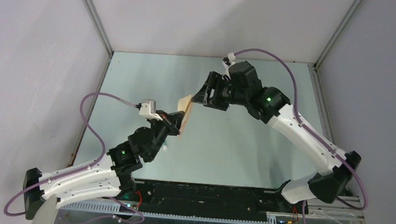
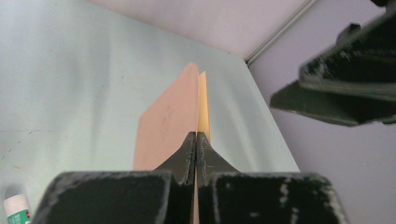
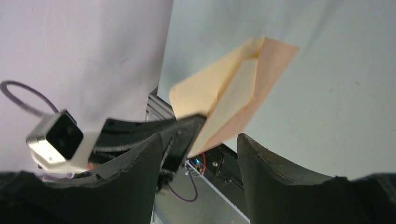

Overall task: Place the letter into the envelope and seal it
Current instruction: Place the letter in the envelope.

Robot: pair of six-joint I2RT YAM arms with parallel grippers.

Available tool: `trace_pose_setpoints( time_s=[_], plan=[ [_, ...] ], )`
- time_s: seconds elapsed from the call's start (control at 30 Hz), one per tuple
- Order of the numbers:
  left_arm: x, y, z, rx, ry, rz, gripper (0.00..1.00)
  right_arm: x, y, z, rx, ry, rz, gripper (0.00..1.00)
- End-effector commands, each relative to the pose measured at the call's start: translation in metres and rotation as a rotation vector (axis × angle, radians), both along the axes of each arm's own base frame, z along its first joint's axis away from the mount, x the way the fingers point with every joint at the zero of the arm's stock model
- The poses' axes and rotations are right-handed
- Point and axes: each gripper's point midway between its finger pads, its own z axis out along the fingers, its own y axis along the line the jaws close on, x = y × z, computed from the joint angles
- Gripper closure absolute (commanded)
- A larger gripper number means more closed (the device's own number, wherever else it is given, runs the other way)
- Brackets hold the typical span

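Note:
My left gripper (image 1: pixel 176 123) (image 2: pixel 196 135) is shut on the lower edge of the envelope (image 1: pixel 185 111) (image 2: pixel 168 121) (image 3: pixel 266 79) and holds it upright above the table. The envelope's tan side faces left in the left wrist view. Its paler cream flap (image 3: pixel 205 88) stands open. The letter is hidden; no separate sheet shows. My right gripper (image 1: pixel 197 99) (image 3: pixel 200 137) is open right next to the envelope's upper edge, its fingers apart with nothing gripped between them.
A glue stick (image 2: pixel 16 207) with a white and green label lies on the pale green table (image 1: pixel 246 142) near the left arm. Grey walls with metal corner rails (image 1: pixel 94 18) close in the back and sides. A black rail (image 1: pixel 206 194) runs along the near edge.

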Motion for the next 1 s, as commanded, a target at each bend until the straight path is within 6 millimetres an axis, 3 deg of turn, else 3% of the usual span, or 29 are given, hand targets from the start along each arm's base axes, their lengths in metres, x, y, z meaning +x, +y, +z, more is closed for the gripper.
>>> trace_pose_setpoints(
  time_s=[0.0,0.13,0.43,0.67,0.97],
  plan=[
    [-0.002,-0.005,0.037,-0.080,-0.035,-0.059,1.00,-0.008,-0.021,0.010,0.016,-0.066,-0.067,0.37],
    [-0.005,-0.009,0.047,-0.098,-0.063,-0.097,1.00,-0.013,-0.029,0.005,-0.038,-0.082,-0.150,0.35],
    [-0.011,-0.009,0.057,-0.140,-0.080,-0.138,1.00,-0.002,-0.008,0.003,0.008,-0.093,-0.139,0.35],
    [-0.013,-0.008,0.066,-0.177,-0.094,-0.151,1.00,0.002,0.007,-0.017,-0.002,-0.047,-0.101,0.36],
    [-0.014,-0.004,0.075,-0.237,-0.093,-0.153,1.00,-0.001,0.010,-0.048,-0.041,-0.005,-0.099,0.37]
  ],
)
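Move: The envelope, with the letter in its mouth, is held upright in the left fingers. From the open right hand its middle lies about 6 cm left, 5 cm back and 7 cm below. From the left hand it is roughly 3 cm ahead, 1 cm right and 2 cm below. The glue stick lies on the table about 14 cm left of the right hand, 10 cm back and 31 cm below. Right hand, still open, swings back-right, returns, sinks 5 cm beside the envelope; left raises it about 3 cm. ##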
